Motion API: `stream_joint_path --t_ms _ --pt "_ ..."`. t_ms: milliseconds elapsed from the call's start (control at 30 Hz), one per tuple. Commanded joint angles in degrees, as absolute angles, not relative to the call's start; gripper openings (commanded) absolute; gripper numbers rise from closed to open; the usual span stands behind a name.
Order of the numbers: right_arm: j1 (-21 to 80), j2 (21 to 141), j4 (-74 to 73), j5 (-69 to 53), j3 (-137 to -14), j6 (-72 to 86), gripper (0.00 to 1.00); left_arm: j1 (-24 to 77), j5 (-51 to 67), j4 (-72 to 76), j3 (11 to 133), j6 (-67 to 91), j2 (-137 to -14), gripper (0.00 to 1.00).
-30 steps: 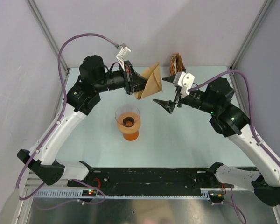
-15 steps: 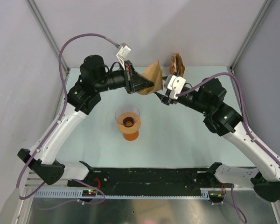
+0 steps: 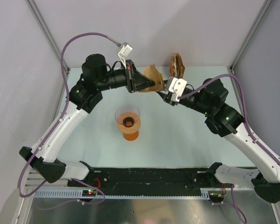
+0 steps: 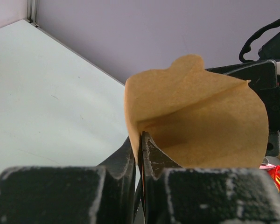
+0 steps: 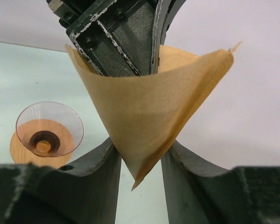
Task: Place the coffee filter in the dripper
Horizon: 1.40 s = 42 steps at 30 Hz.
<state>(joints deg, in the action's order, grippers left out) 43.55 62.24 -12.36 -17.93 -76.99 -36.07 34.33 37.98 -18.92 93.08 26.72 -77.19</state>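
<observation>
The coffee filter is a tan paper cone held in the air at the back of the table, its mouth spread open. My left gripper is shut on its rim wall, one finger inside the cone and one outside. My right gripper reaches in from the right. Its two fingers press on either side of the cone's lower part, and the pointed tip hangs between them. The dripper, a translucent peach funnel with a dark centre hole, stands in front of and below the filter, also seen in the right wrist view.
An upright bundle of brown-and-orange papers stands at the back, just behind the right gripper. The dripper sits on a round orange base. Grey walls close the table at the back and on both sides.
My right gripper has moved left to the filter and narrowed its jaws onto the cone's lower part. The left gripper has stayed almost still, holding the filter.
</observation>
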Motion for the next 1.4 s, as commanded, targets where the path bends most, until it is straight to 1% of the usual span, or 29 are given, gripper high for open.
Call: stream_joint_path --t_ms 0,33,67,200,233,300,367,433,567,667,733,900,1033,1100,1267,1367 --pt "43.48 60.9 -11.56 -19.83 -77.35 -36.48 0.4 34.3 39.5 -17.25 95.68 26.98 -77.01 0.14" --pt "43.4 60.86 -11.63 -20.15 -77.35 -36.43 0.39 34.33 39.48 -17.28 95.7 26.67 -76.96 0.17" --pt "43.28 60.8 -11.75 -20.49 -77.35 -36.32 0.39 34.35 39.43 -17.3 95.66 26.39 -76.84 0.22" --pt "42.67 60.52 -12.74 -22.03 -77.34 -35.84 0.37 33.8 38.92 -17.3 95.51 23.69 -75.82 0.48" --pt "42.47 60.32 -13.36 -22.53 -77.34 -35.41 0.36 33.03 38.88 -17.26 95.57 22.92 -75.35 0.56" --pt "41.71 59.9 -14.72 -24.51 -77.41 -34.5 0.36 30.98 39.54 -17.15 95.94 20.28 -74.12 0.7" --pt "40.82 59.47 -16.49 -26.47 -77.4 -33.26 0.34 28.18 42.23 -16.97 96.3 15.73 -72.69 0.78" --pt "39.69 58.92 -18.38 -29.14 -77.4 -31.65 0.32 25.66 44.99 -16.88 95.97 9.91 -70.69 0.83" --pt "37.18 58.9 -22.61 -35.27 -78.0 -27.89 0.26 23.71 50.42 -17.34 91.87 -1.35 -65.62 0.88" --pt "36.05 59.57 -25.38 -39.5 -78.71 -25.21 0.22 24.36 54.75 -18.16 90.39 -3.79 -64.21 0.89" --pt "35.6 60.22 -27.15 -41.93 -79.31 -23.66 0.2 26.59 55.22 -19.33 90.82 -5.01 -64.59 0.89" --pt "35.3 62.53 -32.26 -47.3 -81.67 -21.54 0.16 33.67 49.97 -25.68 92.2 -14.58 -66.09 0.89" --pt "35.25 63.95 -34.99 -49.68 -83.06 -20.85 0.09 38.32 46.61 -27.19 92.13 -17.02 -67.55 0.89" --pt "35.29 64.35 -36.06 -50.37 -83.61 -20.7 0.07 39.9 45.45 -27.39 92.03 -17.28 -68.28 0.89" --pt "35.93 65.32 -37.66 -51.05 -84.47 -20.37 0.05 42.33 43.67 -27.51 92.12 -17.37 -69.45 0.89" --pt "36.35 65.81 -37.68 -51.22 -84.62 -19.93 0.05 43.38 42.97 -27.51 92.03 -17.95 -69.78 0.86"
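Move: The left hand holds the coffee filter by one wall near its mouth, the filter's middle about 3 cm right, 1 cm ahead and 2 cm above. From the right hand that middle is some 4 cm left, 2 cm ahead and 3 cm up, with its pointed tip between the half-open fingers. The dripper is roughly 14 cm left of the right hand, 2 cm back and 26 cm below, the carafe about 7 cm under the dripper. Back and down, about 7 cm each, goes the right hand while its fingers close and pinch the filter's pointed end, the wrist rolling some 35 degrees with its top tipping forward. The left hand opens wide and lets go, swings left, up and back clear of the paper, then returns right and down, rolled nearly 40 degrees the other way, its open fingers coming around the filter. ##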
